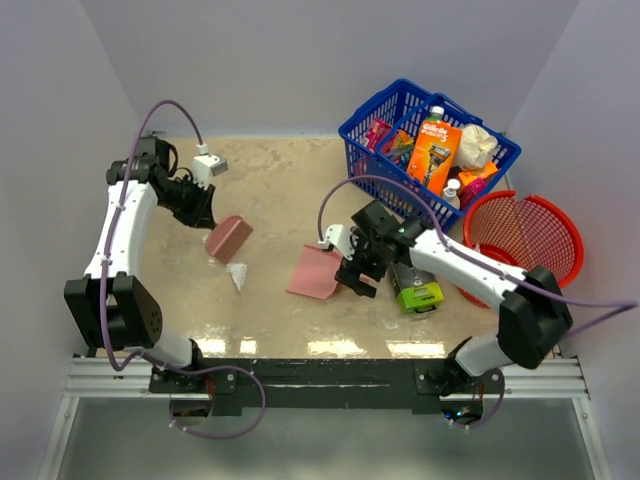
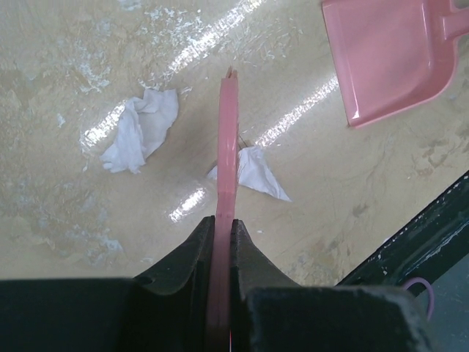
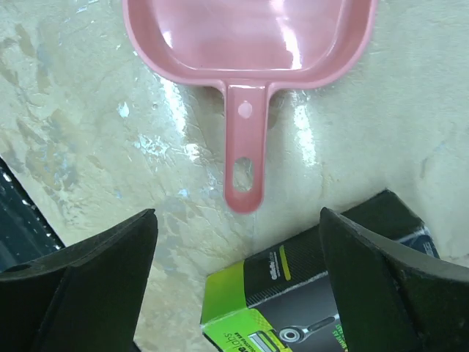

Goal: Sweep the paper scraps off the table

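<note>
Two crumpled white paper scraps (image 2: 143, 128) (image 2: 253, 170) lie on the beige table (image 2: 66, 220). From above, one scrap (image 1: 237, 275) shows just below a flat pink sweeping paddle (image 1: 229, 238). My left gripper (image 1: 212, 222) is shut on that paddle (image 2: 227, 139), which I see edge-on between the jaws, its tip down by the nearer scrap. The pink dustpan (image 1: 316, 272) lies flat mid-table. My right gripper (image 3: 238, 220) stands open just behind the dustpan's handle (image 3: 244, 154), touching nothing.
A green and black razor box (image 3: 322, 301) lies under the right gripper, beside the handle. A blue basket (image 1: 365, 135) full of goods stands at the back right, with a red basket (image 1: 525, 235) next to it. The black front rail (image 1: 320, 370) is near.
</note>
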Tool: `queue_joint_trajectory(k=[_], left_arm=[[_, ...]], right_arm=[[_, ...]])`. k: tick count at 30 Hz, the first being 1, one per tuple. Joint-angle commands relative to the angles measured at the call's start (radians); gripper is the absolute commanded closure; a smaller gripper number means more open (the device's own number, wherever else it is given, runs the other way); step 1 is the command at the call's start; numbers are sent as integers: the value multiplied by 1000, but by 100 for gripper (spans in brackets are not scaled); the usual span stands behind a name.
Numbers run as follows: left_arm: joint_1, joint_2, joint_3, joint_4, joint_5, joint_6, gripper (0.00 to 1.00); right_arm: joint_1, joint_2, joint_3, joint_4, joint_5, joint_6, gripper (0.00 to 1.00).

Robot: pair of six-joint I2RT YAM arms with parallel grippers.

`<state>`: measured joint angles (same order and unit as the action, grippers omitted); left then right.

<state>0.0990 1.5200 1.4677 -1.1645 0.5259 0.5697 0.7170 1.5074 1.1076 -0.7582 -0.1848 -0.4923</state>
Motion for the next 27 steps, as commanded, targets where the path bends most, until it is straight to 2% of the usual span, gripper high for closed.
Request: queue_joint_trajectory(k=[1, 6, 13, 19, 21, 25, 27], left_arm=[[-35, -49, -6, 28, 39, 9, 100], [-42, -73, -50, 69, -9, -36, 100], [-42, -121, -78, 52, -27, -13, 100], [-42, -135, -43, 0, -121, 32, 100], [-42, -136, -29, -26, -148, 51, 100], [-42, -164, -27, -118, -170, 183, 100], [-42, -182, -41, -152, -162, 258, 100]], right_arm=[[-11, -93, -161, 183, -39, -31, 10], [-10, -89, -222, 292, -28, -23, 22], [-11, -16, -204, 306, -33, -9, 29], [-10, 51, -189, 353, -30, 24, 33], [-10, 82, -175, 364, -30, 35, 40], [-10, 102, -164, 358, -31, 46, 51], [-11, 91, -172, 355, -31, 49, 62]])
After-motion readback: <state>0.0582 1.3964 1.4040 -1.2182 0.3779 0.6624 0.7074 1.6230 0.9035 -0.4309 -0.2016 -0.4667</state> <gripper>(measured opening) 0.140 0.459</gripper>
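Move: The dustpan's handle lies almost straight under the open right hand, about 1 cm forward, 2 cm left and 8 cm below. The pan is some 9 cm left and 3 cm forward; the black-and-green box is about 13 cm right and 2 cm forward. From the left hand, holding the brush, the near paper scrap is roughly 5 cm back, 5 cm right and 18 cm down, the far scrap about 3 cm forward and 3 cm right. The right hand sinks about 7.5 cm onto the dustpan's handle, easing back and right a little over 1 cm each and then forward and left again, while its wide-open fingers close to roughly half and come down either side of the handle. The left hand keeps its grip on the brush at nearly the same height, edging right about 1 cm and then drawing back some 3 cm and left, its left side rolling up about 10 degrees so that the brush head swings left and back beside the near paper scrap. ##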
